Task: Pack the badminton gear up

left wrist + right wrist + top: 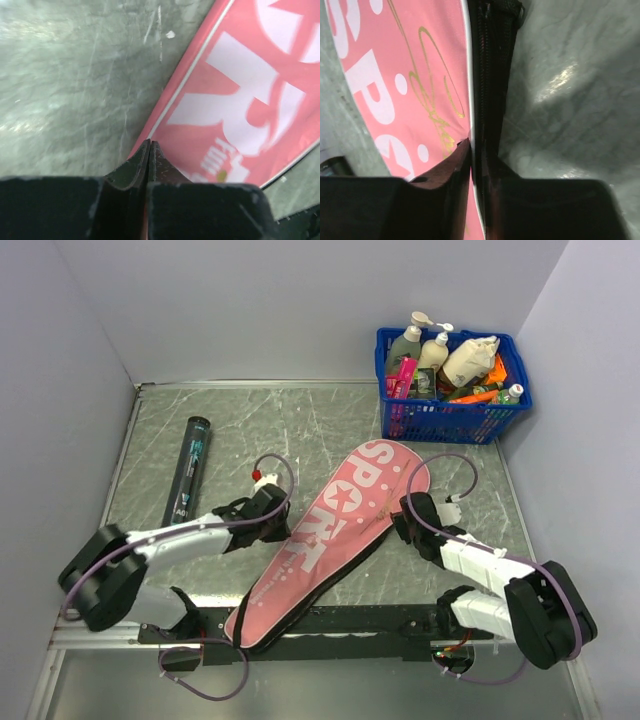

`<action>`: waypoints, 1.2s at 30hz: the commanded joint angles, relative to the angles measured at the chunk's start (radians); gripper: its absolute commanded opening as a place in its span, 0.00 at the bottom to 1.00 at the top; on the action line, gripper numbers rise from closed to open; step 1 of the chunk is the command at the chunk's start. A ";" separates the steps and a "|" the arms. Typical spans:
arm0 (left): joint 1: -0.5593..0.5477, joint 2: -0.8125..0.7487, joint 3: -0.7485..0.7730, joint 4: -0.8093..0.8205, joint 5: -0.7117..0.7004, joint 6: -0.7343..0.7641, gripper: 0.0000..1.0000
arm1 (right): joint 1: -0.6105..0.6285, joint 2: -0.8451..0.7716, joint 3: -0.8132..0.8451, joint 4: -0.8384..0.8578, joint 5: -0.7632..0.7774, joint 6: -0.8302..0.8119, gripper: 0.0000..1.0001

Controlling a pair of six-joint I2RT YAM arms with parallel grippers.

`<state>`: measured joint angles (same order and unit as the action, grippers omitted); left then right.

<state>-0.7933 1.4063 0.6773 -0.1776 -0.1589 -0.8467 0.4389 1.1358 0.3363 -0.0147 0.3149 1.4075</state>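
The long pink racket cover (330,530), lettered "SPORT", lies diagonally on the table and looks closed. My left gripper (286,523) is at its left edge. In the left wrist view the gripper (150,144) has its jaws pressed together over the cover's (240,100) white-piped rim, with a pink sliver between them. My right gripper (406,518) is at the cover's right edge. There the gripper (477,147) is slightly open around the black zipper band (487,75) beside the pink face (410,75). A slim black tube (190,468) lies apart at the left.
A blue plastic basket (450,422) of bottles stands at the back right corner. Grey walls close in the marbled table (300,420) on three sides. The cover's narrow end reaches the table's front rail between the arm bases.
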 commanded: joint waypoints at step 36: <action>-0.393 -0.156 -0.235 -0.119 -0.033 -0.281 0.08 | 0.018 -0.604 0.049 -0.593 -0.093 -0.420 0.63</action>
<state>-1.3014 1.2568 0.5220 -0.3016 -0.1162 -1.1442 0.4515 0.5564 0.4015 -0.6281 0.2291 0.9894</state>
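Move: The left hand's next spot is the racket bag's near-right black edge, about 18 cm back from it, 4 cm right and 2 cm lower. The black strap lies some 21 cm back and 10 cm left of this hand; the shuttle tube is about 14 cm ahead and 22 cm left. The bag's stretch of edge between the right fingers is right at that hand, with the blue basket some 28 cm ahead and 14 cm right of it. The right fingers open wide and let go of the bag's black edge, then that hand backs off about 8 cm and rises 5, turning counter-clockwise. Meanwhile the left hand, almost shut, lifts off beside the bag's left edge, arcs back over the bag and down, some 18 cm towards the robot, turning about 20 degrees clockwise, until its tips come against the near-right black edge. ##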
